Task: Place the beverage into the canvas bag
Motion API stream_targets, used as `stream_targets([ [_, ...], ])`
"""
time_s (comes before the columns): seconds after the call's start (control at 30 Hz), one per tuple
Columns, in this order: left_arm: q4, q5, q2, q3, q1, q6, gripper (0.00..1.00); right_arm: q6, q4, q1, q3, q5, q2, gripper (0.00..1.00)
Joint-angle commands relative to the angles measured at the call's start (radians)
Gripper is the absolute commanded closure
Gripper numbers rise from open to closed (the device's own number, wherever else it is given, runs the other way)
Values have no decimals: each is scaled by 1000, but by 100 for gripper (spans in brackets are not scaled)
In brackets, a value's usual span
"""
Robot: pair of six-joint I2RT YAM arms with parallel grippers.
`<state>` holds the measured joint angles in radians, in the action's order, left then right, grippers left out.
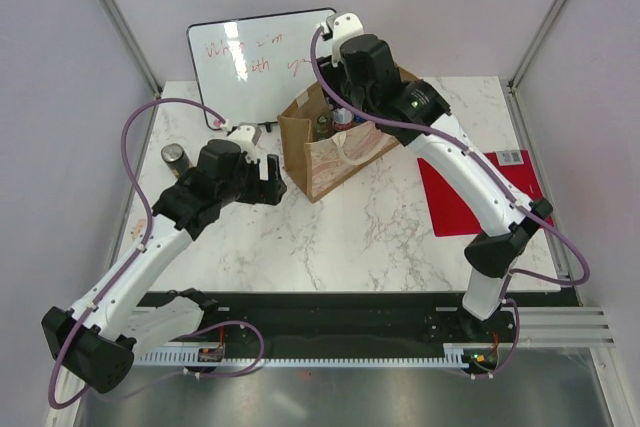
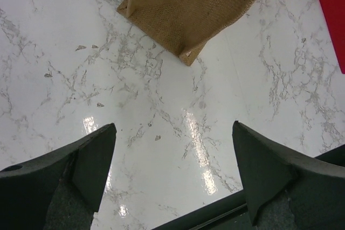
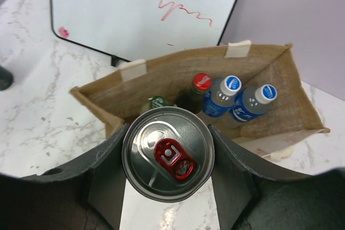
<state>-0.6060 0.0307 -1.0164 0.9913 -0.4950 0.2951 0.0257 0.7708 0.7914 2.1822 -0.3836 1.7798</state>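
Note:
The tan canvas bag (image 1: 325, 152) stands open at the table's back middle, white handle on its pale printed side. In the right wrist view the canvas bag (image 3: 269, 87) holds two blue-capped water bottles (image 3: 229, 94), a red-capped dark bottle (image 3: 198, 87) and a green-capped bottle (image 3: 157, 103). My right gripper (image 3: 168, 154) is shut on a silver beverage can (image 3: 168, 153) with a red pull tab, held above the bag's near edge. My left gripper (image 2: 172, 171) is open and empty over bare marble, just left of the bag's corner (image 2: 186, 20).
A white board (image 1: 255, 62) with red writing leans behind the bag. Another can (image 1: 175, 159) stands at the left edge of the table. A red sheet (image 1: 470, 192) lies at the right. Grey walls enclose the table.

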Motion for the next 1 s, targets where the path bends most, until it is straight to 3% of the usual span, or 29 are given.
stream_targets([
  [0.0,45,-64,9,-5,-1,-39,5,-44,-73,-75,80,11,30,100],
  [0.23,46,-68,1,-5,-1,-50,5,-43,-82,-191,45,51,66,100],
  [0.67,51,-77,4,-6,-1,-51,5,-64,-194,-265,-211,5,6,100],
  [0.97,51,-63,10,-13,-1,-53,5,6,-337,-323,-341,86,29,100],
])
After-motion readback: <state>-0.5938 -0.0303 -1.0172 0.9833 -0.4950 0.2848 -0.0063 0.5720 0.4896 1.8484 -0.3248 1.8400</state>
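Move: The can already in the right hand is going to the free spot in the canvas bag's front right part, roughly 10 cm ahead, 11 cm to the right and 30 cm below. From this hand, the two water bottles stand some 15 cm ahead, 11 cm right, the cola bottle 12 cm ahead, 4 cm right, and the green-capped bottle 5 cm ahead, 1 cm left, all about 26 cm lower. From the idle left hand the spot is about 18 cm ahead, 22 cm right and 11 cm lower. Keeping its grip around the can, the right hand sweeps forward and to the right past the green-capped and cola bottles, sinking as it goes, until the can hangs over the bag's right half just short of the two water bottles. After a stretch of nearly straight sinking it slants forward, right and down again, some 13 cm lower and 10 cm farther both out and to the right in all, while the wrist swings about 15 degrees clockwise and tips a little downward. ##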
